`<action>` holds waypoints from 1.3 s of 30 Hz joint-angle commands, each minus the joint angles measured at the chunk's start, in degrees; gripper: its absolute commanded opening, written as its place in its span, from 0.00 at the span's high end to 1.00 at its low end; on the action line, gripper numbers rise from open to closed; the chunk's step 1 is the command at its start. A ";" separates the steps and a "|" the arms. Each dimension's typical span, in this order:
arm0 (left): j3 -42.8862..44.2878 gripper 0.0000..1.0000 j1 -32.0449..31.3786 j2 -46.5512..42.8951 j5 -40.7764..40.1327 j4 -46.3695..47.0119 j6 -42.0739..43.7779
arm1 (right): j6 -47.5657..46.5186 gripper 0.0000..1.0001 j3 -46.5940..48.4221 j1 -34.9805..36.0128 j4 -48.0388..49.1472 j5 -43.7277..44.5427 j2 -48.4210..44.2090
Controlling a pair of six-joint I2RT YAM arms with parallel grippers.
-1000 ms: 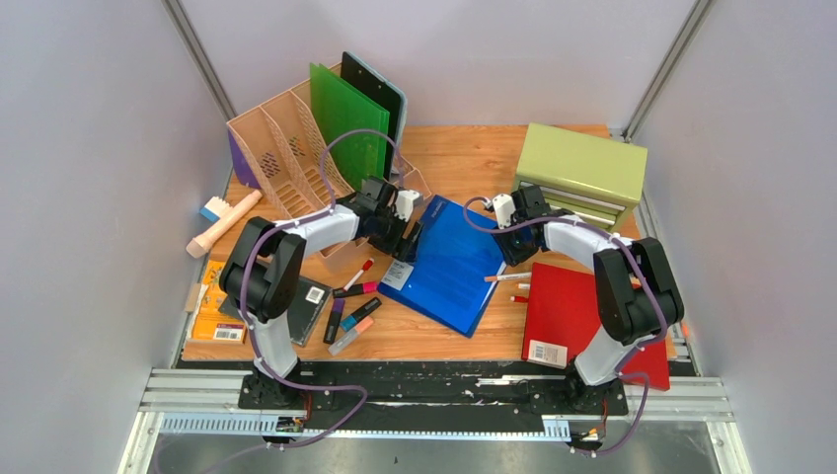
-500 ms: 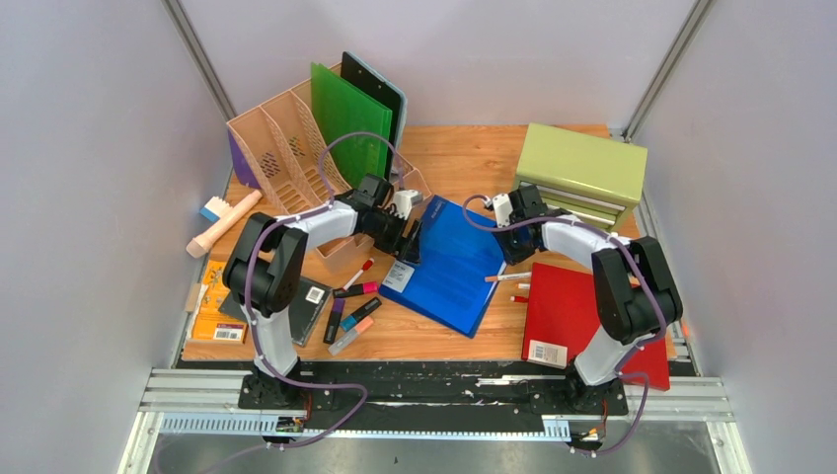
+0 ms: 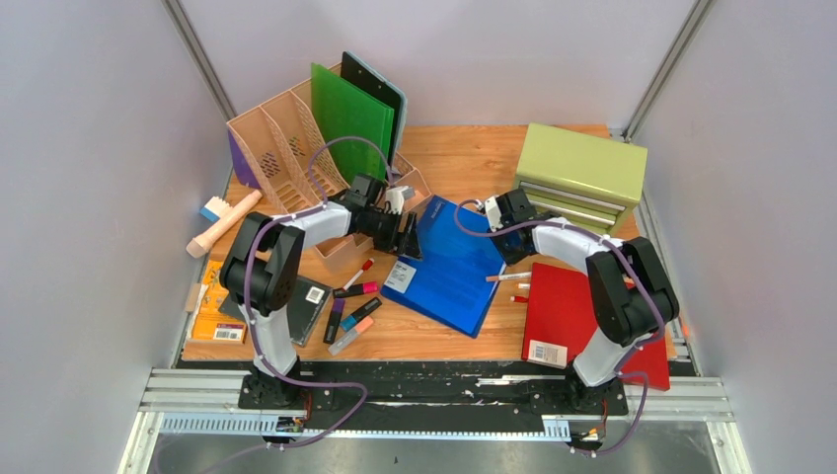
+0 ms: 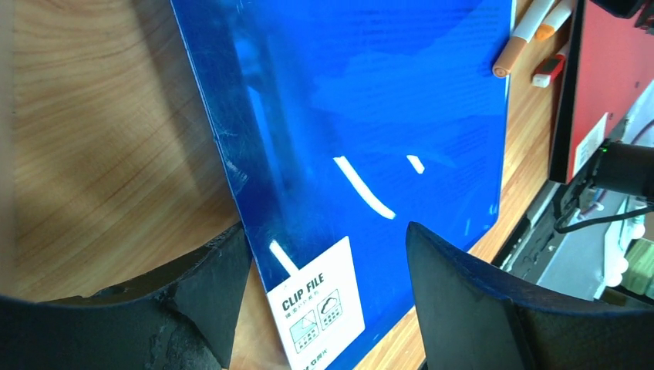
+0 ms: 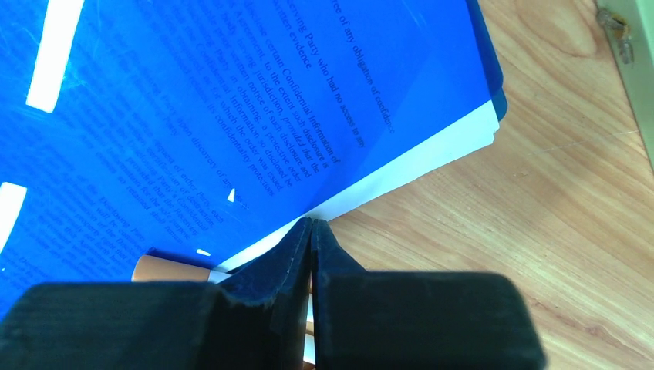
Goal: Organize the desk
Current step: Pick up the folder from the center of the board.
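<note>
A blue clip file (image 3: 449, 262) lies slanted in the middle of the wooden desk (image 3: 464, 158). My left gripper (image 3: 410, 240) is open at its left side. In the left wrist view this gripper (image 4: 325, 231) straddles the file's (image 4: 362, 116) edge near the white CLIP FILE label (image 4: 316, 308), one finger over bare wood. My right gripper (image 3: 505, 242) is at the file's right edge. In the right wrist view it (image 5: 311, 221) is shut, tips meeting the white sheet (image 5: 432, 154) that pokes out of the file. I cannot tell whether the sheet is pinched.
A green drawer cabinet (image 3: 577, 173) stands at the back right, and a red folder (image 3: 577, 311) lies at the front right. The tan file rack (image 3: 286, 148) holds a green folder (image 3: 350, 118). Markers (image 3: 350, 306) lie at the front left, an orange-capped one (image 3: 508, 277) by the file.
The right gripper's jaws have closed at the file's right edge. The left gripper has turned a little, still open.
</note>
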 commanded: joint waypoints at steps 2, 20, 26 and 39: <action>-1.60 0.21 -2.05 -4.81 12.96 9.12 -5.91 | 3.36 0.96 -3.01 2.56 4.99 -5.21 5.89; -2.59 0.33 -1.61 -8.45 10.00 9.48 -6.54 | 3.46 0.98 -2.62 3.84 5.25 -5.61 5.88; -0.42 0.55 -0.69 -9.67 6.37 3.60 -1.04 | 2.39 0.96 -2.10 3.83 5.13 -7.56 3.38; 5.83 1.00 0.57 -19.12 6.83 -11.04 15.75 | 0.35 0.51 11.93 0.31 -2.51 -18.78 -8.75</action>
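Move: The blue folder's middle is about 6 cm right of the left gripper, 4 cm back and 4 cm below; its left edge runs between the open fingers. From the right gripper it lies some 13 cm left and 1 cm back, level with the tips. The pink marker is about 11 cm left of the left gripper and 9 cm back. The brown-and-white marker sits 3 cm back from the right gripper, 1 cm right of it, and the red folder about 15 cm right and 13 cm back. Lift the left gripper about 5 cm while reaching some 3 cm right over the blue folder, then come back left as its fingers close and pinch the left edge, and raise it a few centimetres more. Meanwhile push the right edge left with the right fingers, first forward-left, then back-left, about 5 cm leftward in all; finish by rising some 3 cm and parting the fingers partway. ##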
